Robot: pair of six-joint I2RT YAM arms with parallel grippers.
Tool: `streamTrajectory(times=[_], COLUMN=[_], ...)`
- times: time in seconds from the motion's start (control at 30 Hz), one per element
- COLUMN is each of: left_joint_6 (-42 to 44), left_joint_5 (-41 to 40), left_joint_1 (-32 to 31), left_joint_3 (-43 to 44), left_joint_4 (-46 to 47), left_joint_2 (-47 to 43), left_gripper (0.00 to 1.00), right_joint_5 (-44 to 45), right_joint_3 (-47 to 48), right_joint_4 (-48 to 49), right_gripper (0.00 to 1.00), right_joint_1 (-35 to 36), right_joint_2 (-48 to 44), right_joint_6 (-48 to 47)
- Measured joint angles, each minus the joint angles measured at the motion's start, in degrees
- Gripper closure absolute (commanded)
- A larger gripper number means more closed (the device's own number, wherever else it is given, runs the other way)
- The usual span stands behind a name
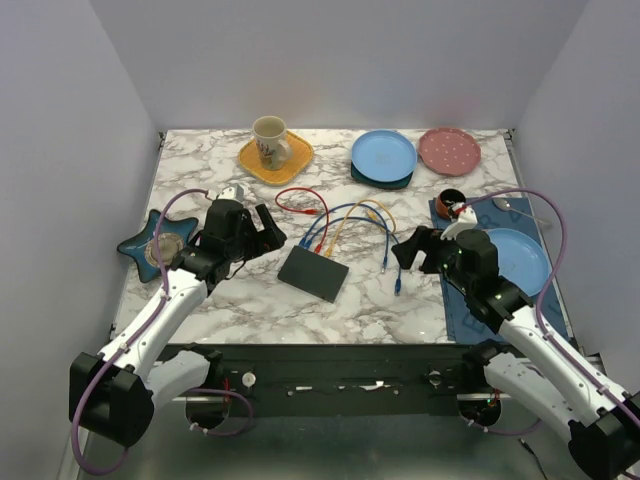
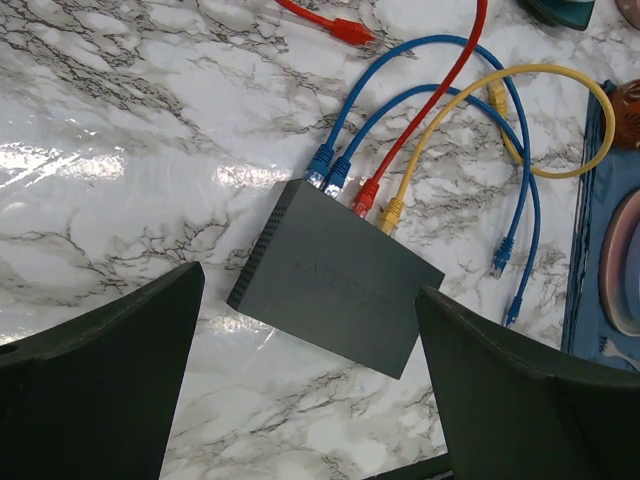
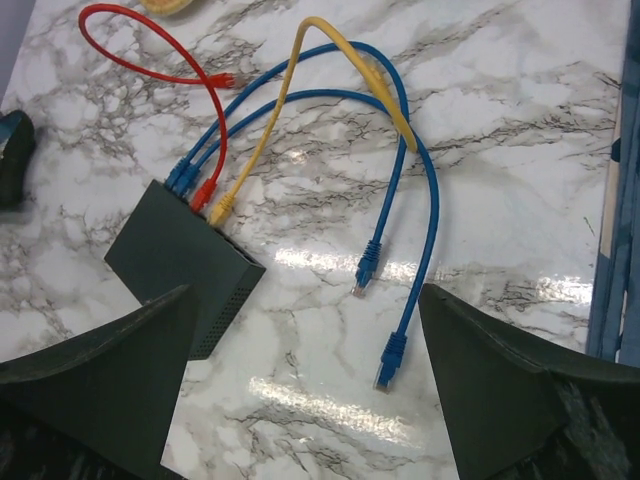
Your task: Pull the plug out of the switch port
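The black switch box (image 1: 313, 273) lies flat mid-table between the arms. The switch port edge (image 2: 352, 203) faces away from the arm bases and holds two blue plugs (image 2: 328, 170), a red plug (image 2: 367, 195) and a yellow plug (image 2: 392, 212). In the right wrist view the box (image 3: 175, 255) shows the same plugs (image 3: 203, 193). My left gripper (image 1: 268, 228) hovers open just left of the box, nothing between its fingers (image 2: 120, 380). At the box's right my right gripper (image 1: 408, 248) is open and empty, above the loose blue cable ends (image 3: 390, 355).
At the back stand a mug (image 1: 268, 140) on a yellow plate (image 1: 290, 165), a blue plate (image 1: 383, 155) and a pink plate (image 1: 449, 150). A teal star dish (image 1: 150, 245) sits left. A blue mat (image 1: 455, 300) at the right carries a blue plate (image 1: 525, 262), a brown cup (image 1: 452, 205) and a spoon (image 1: 515, 208).
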Motion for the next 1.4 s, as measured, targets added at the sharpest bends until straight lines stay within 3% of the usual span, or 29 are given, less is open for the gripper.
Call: streamTrajectory(times=[0.17,0.27,0.3,0.4,0.5,0.53,0.63,0.7,0.77,0.9,1.03,1.4], left_joint_6=[-1.2,-2.6,-3.5,-5.9,-9.4,-10.1,-13.1,-14.2,-15.0,-16.6,-16.9,-16.5], left_joint_5=[-0.1,-0.3,-0.3,-0.2,-0.2,-0.2,0.0,-0.1,-0.1,-0.4,-0.4,0.3], left_joint_1=[0.0,0.0,0.0,-0.1,-0.9,-1.2,-2.1,-2.4,-2.6,-2.8,-2.8,-3.2], left_joint_3=[-1.6,-2.4,-2.6,-4.0,-8.5,-9.8,-13.9,-15.0,-15.4,-16.4,-17.6,-16.7], left_joint_4=[0.2,-0.2,-0.1,0.7,2.5,2.7,3.0,3.1,3.5,4.6,4.8,6.8], left_joint_2=[-0.4,0.1,0.6,1.4,1.0,0.8,-0.5,-1.3,-1.9,-2.6,-2.1,10.2], left_gripper=[0.01,0.01,0.03,0.18,0.42,0.56,0.72,0.78,0.87,0.89,0.89,0.93], right_joint_5=[-4.0,-6.8,-7.8,-11.1,-13.2,-13.7,-14.7,-15.1,-15.3,-15.7,-15.8,-15.6], right_joint_3=[0.0,0.1,0.3,1.4,2.8,3.1,4.0,5.5,7.3,10.8,13.7,19.8], right_joint_4=[1.1,2.4,2.6,3.6,4.5,5.1,6.9,7.9,9.0,11.6,12.7,12.4], right_gripper=[0.09,0.19,0.27,0.37,0.54,0.56,0.59,0.59,0.66,0.7,0.81,0.87], right_joint_1=[0.0,0.0,0.0,0.1,1.2,1.8,3.7,4.9,5.4,5.9,6.2,9.1], right_joint_2=[0.8,3.9,5.4,11.8,17.3,18.7,22.1,25.0,28.3,35.6,42.9,53.9], right_joint_6=[-0.2,0.0,0.2,1.1,2.0,2.4,3.1,3.4,3.6,4.2,4.8,4.4])
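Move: The yellow plug sits in the switch about 18 cm to the right gripper's left, 8 cm ahead and 15 cm below; the red plug is 2 cm beyond it to the left, the switch's middle 22 cm left and 2 cm ahead. A loose blue plug lies 6 cm left, 4 cm ahead. From the left gripper, the switch is some 9 cm right, 1 cm back and 15 cm below, the yellow plug 12 cm right and 5 cm ahead. Swing the right gripper about 15 cm left while sinking almost as far and easing forward, towards the yellow plug, closing the fingers nearly shut and tipping them down some 25 degrees. Meanwhile lower the left gripper about 14 cm and draw it back 6 cm, closing its fingers and tilting them down, to the switch's near-left corner. ##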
